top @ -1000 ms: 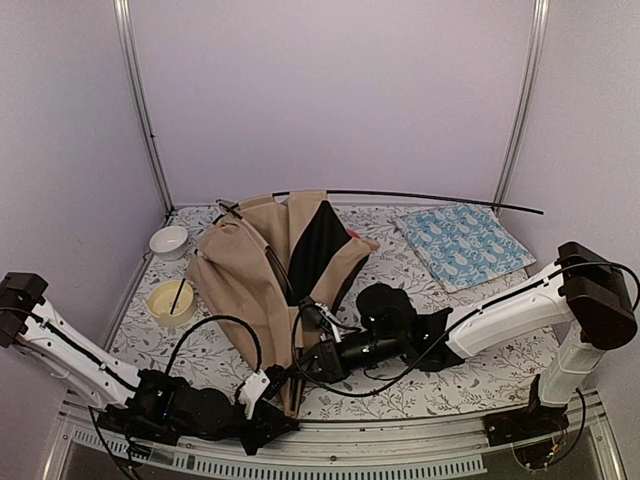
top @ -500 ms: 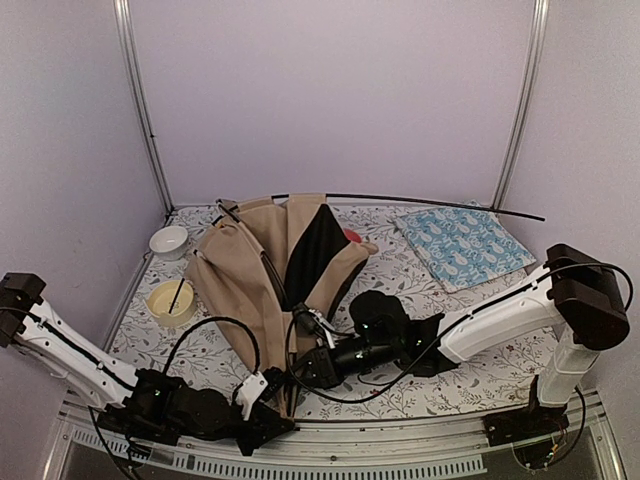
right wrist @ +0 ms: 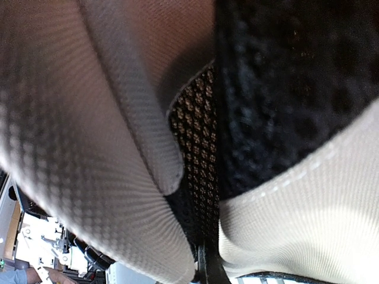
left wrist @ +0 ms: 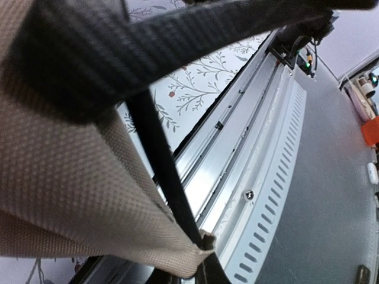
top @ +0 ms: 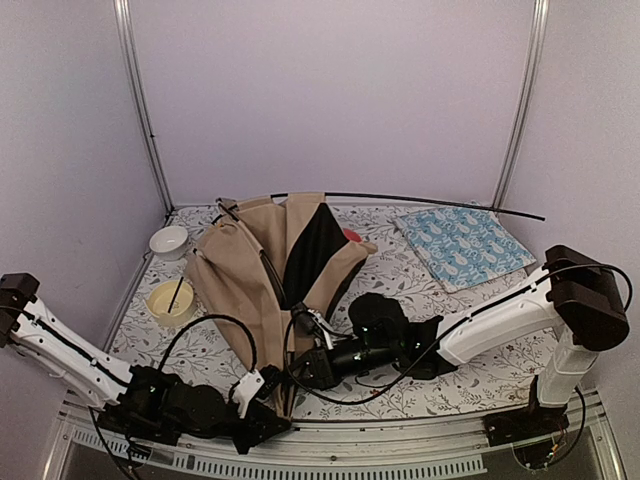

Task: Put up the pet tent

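Note:
The pet tent [top: 255, 270] lies half collapsed on the table's left middle, tan canvas with a black inner panel. One thin black pole [top: 430, 204] sticks out far to the right. My left gripper [top: 262, 387] is at the tent's near corner, low by the table's front edge. In the left wrist view it [left wrist: 201, 269] is shut on that tan corner [left wrist: 77, 177], where a black pole [left wrist: 160, 160] ends. My right gripper [top: 302, 368] is just to the right of it. In the right wrist view it [right wrist: 204, 269] is shut on the black mesh trim [right wrist: 195, 148] between tan folds [right wrist: 71, 118].
A blue patterned cushion [top: 465, 245] lies at the back right. A yellow bowl [top: 172, 300] and a white bowl [top: 169, 241] stand at the left, close to the tent. The metal front rail [left wrist: 284, 136] runs right beside the left gripper.
My right gripper has drawn the tent's edge a little left and toward the front. The left gripper has barely moved. The long pole's tip has dipped a touch.

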Tool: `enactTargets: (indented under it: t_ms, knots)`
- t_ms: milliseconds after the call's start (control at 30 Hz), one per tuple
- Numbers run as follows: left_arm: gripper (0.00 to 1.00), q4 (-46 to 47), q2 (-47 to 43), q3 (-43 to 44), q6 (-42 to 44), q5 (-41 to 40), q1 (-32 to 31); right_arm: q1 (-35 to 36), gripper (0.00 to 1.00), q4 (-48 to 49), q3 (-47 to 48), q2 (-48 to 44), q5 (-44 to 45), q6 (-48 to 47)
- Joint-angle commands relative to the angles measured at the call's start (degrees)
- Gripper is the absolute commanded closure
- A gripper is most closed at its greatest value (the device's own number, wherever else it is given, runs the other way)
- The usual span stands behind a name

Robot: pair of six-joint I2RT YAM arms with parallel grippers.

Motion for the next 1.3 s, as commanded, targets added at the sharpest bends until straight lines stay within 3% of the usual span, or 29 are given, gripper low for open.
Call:
enactTargets:
  t_ms: [0,67,200,367,567,667,867,1033,1267]
  knots:
    - [0.79,-0.8,-1.3,0.6,-0.6,10.3,-0.9,-1.5,1.00,5.4,1.5,1.1,9.3,3.3]
    - [0.67,-2.7,-2.1,1.5,-0.8,9.4,-0.8,-1.1,1.00,5.2,0.9,0.9,9.4,3.5]
    - [0.56,-6.8,-4.5,3.1,-1.0,6.7,-0.8,-1.0,1.00,5.3,-0.7,0.7,9.5,4.0]
    - [0.56,-11.7,-9.8,3.7,-2.6,2.2,-0.8,-0.9,1.00,4.5,-2.6,-0.6,11.4,3.9]
    - [0.62,-27.3,-19.2,3.7,-10.5,-8.3,-0.4,-1.1,1.00,3.5,-2.6,-1.7,12.6,3.2]
    - [0.61,-27.0,-22.2,2.1,-9.3,-8.6,-0.3,-1.1,1.00,3.1,-1.4,-2.1,11.9,3.2]
    - [0.52,-24.1,-16.2,2.9,-5.3,-10.6,-0.4,-1.7,1.00,-0.7,4.1,-2.7,10.5,2.9]
    - [0.51,-26.6,-9.1,6.1,-6.6,-20.9,-0.4,-2.5,1.00,-2.5,8.0,-2.4,9.0,3.0]
    - [0.51,-26.0,-8.6,6.7,-7.0,-33.9,-0.4,-3.0,1.00,-4.3,11.5,-2.3,8.0,3.9]
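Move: Between the left fingertips, just over the table's front edge, is the tent's near corner with a pole end. The tent fold pinched by the right hand lies about 11 cm ahead of the left hand, level sideways and some 5 cm higher. The corner is thus about 11 cm back from the right hand and 5 below. Counted from the left hand, the yellow bowl stands some 27 cm ahead, 28 left; the white bowl 42 ahead, 32 left. Letting go of the tent corner and pole end, the left fingers part to about half open; the hand draws back slightly and rises, then follows forward and left about 5 cm, dipping again and turning some 20 degrees counter-clockwise. The right hand keeps the fold pinched, going forward about 6 cm with a small clockwise turn and a slight dip, then lifting some 6 cm. ##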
